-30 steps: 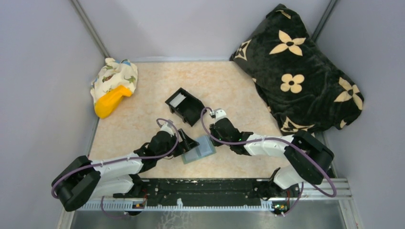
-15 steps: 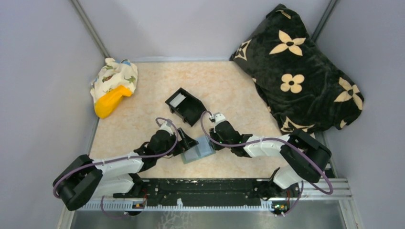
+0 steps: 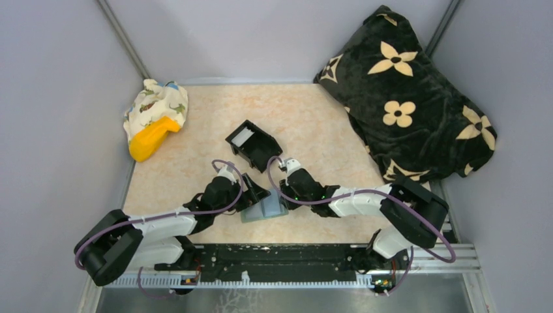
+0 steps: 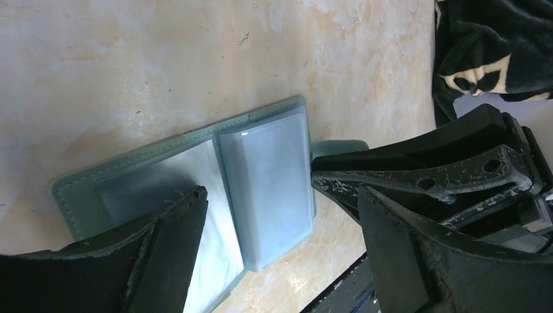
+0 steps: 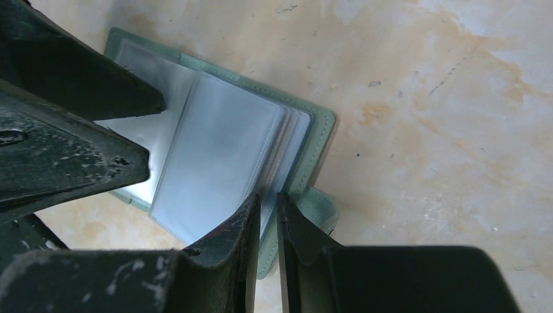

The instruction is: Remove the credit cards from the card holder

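The sage-green card holder (image 3: 261,211) lies open on the table between both grippers, its blue-grey sleeves (image 4: 267,176) facing up. No credit cards show in the sleeves. My left gripper (image 4: 280,195) is open wide over the holder, one finger (image 4: 163,248) low over its left half. My right gripper (image 5: 269,199) has its jaws almost together on the holder's (image 5: 215,156) right edge, beside the snap tab (image 5: 321,207). A strip of sleeve and green cover shows in the narrow gap. From above, the left gripper (image 3: 255,194) and right gripper (image 3: 282,189) nearly touch.
A black plastic box (image 3: 253,145) with a pale flat rectangle inside stands just behind the grippers. A patterned cloth with a yellow object (image 3: 153,120) lies at the back left. A black flowered blanket (image 3: 407,98) fills the back right. The table's front rail (image 3: 280,257) is close.
My right gripper has moved left towards the left gripper, and the card holder has shifted left and slightly nearer with it. The left arm has barely moved.
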Robot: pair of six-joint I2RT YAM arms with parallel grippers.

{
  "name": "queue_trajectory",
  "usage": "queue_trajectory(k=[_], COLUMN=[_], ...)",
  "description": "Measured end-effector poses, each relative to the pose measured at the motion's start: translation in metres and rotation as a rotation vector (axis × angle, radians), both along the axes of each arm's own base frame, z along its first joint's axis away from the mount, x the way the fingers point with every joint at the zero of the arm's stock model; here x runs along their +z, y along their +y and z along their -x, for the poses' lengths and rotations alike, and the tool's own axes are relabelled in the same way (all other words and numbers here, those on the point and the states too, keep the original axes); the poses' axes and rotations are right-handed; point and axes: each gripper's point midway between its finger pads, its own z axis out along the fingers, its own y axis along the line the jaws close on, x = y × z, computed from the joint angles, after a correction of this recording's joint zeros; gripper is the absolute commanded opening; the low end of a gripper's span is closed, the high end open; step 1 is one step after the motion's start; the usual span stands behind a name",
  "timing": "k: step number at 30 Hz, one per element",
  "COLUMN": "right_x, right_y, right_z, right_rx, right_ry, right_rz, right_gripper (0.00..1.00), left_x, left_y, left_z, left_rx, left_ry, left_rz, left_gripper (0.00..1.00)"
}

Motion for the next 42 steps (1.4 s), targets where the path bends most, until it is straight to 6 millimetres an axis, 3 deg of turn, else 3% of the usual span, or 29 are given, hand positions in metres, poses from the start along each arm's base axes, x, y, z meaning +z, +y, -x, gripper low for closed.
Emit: queue_trajectory(k=[9, 18, 30, 42], right_x=[0.013, 0.007, 0.021, 0.020], right_y=[0.022, 0.026, 0.042, 0.053], right_z=[0.003, 0.007, 0.008, 0.011], right_rx=[0.040, 0.059, 0.091, 0.130], right_ry=[-0.005, 0.014, 0.008, 0.024], right_rz=[-0.046, -0.034, -0.065, -0.071], right_gripper=[0.17, 0.17, 0.17, 0.17], left_x=[-0.001, -0.001, -0.002, 0.000], left_y=[0.001, 0.003, 0.005, 0.011], left_z=[0.000, -0.001, -0.001, -0.003], left_rx=[0.001, 0.006, 0.005, 0.012], left_ry=[0.005, 0.005, 0.003, -0.017], left_rz=[-0.003, -0.001, 0.000, -0.012], left_gripper=[0.91, 0.91, 0.91, 0.91])
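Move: The right hand's closed fingertips are at the outer right edge of the stack of clear sleeves in the open card holder; the stack's middle lies about 3 cm to their left, level fore and aft, 1 cm lower. The card holder's middle is about 6 cm left, 1 cm back and 2 cm down, and the black box stands some 18 cm ahead and 9 cm left, at similar height. From the wide-open left hand the clear sleeves are roughly 4 cm right, 1 cm back and 4 cm below. Still against the right edge of the clear sleeves, the right hand's shut fingertips push the edge left towards the left hand's open fingers, about 5 cm, rising some 2 cm with a brief dip on the way and easing back 1 cm. The hand turns slightly counter-clockwise and stays shut; the left hand, wide open over the holder, barely shifts. ##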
